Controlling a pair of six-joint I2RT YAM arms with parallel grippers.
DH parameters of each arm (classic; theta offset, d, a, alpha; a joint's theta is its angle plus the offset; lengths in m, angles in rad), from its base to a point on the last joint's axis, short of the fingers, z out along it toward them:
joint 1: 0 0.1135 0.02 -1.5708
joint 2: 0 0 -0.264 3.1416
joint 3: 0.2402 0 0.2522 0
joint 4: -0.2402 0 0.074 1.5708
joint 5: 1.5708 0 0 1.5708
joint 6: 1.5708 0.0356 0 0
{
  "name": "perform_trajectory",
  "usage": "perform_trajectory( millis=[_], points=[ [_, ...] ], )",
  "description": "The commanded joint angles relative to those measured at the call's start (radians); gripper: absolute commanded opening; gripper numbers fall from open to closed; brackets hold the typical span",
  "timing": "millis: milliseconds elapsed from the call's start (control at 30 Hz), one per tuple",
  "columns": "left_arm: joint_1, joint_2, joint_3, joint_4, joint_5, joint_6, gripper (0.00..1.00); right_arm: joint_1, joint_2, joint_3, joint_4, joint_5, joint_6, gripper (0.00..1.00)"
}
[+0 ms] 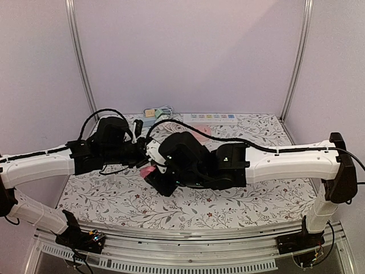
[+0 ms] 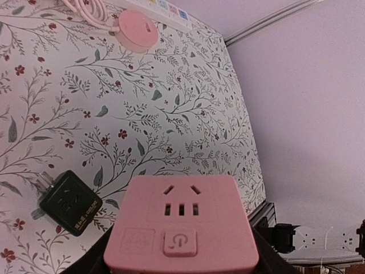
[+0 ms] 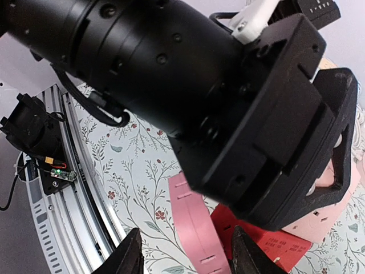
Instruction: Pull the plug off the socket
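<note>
My left gripper [image 2: 181, 268] is shut on the pink socket [image 2: 181, 220], whose face with its slots and power button fills the bottom of the left wrist view. The black plug [image 2: 68, 202] lies loose on the flowered table to the socket's left, apart from it. In the top view the plug is hidden under the arms, and only a bit of the socket [image 1: 149, 170] shows between the two wrists. My right gripper [image 3: 188, 260] is open just below the left one. One pink edge of the socket [image 3: 197, 228] passes between its fingertips [image 3: 130, 254] without visible contact.
A white power strip [image 1: 208, 118] lies along the back wall with a pink round disc [image 2: 137, 28] and coiled cable beside it. A small bundle of plugs [image 1: 151, 112] sits at the back left. The metal rail [image 3: 63, 188] runs along the near table edge.
</note>
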Motion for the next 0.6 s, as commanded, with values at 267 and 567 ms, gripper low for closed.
perform_trajectory(
  millis=[267, 567],
  points=[
    [0.058, -0.015, 0.041, 0.100, 0.015, -0.015, 0.03, 0.066, -0.242, -0.201, 0.139, 0.095, 0.009, 0.60],
    [0.061, -0.039, -0.014, 0.201, 0.010, -0.050, 0.02, -0.005, -0.245, -0.190, 0.035, 0.294, 0.192, 0.78]
  ],
)
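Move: The pink plug lies right at the right hand, between its half-open fingers, only some 1 cm ahead and 1 cm to its left, at about its height. The red block it sits against is about 5 cm ahead, 1 cm left and 1 cm higher; the pink socket in the left gripper is about 9 cm ahead, 1 cm left and 3 cm higher. From the left hand the pink plug is roughly 7 cm back, 1 cm right and 4 cm below. The right hand comes free of the pink plug: it swings back about 3.5 cm while going right and up, then comes forward again by as much, still drawing right, ending some 5 cm right and 5.5 cm higher, with its fingers opening to about three quarters and the hand turning slightly clockwise late on. The left hand keeps its grip on the pink socket and eases about 1.5 cm forward and 1 cm up and left, barely turning. ##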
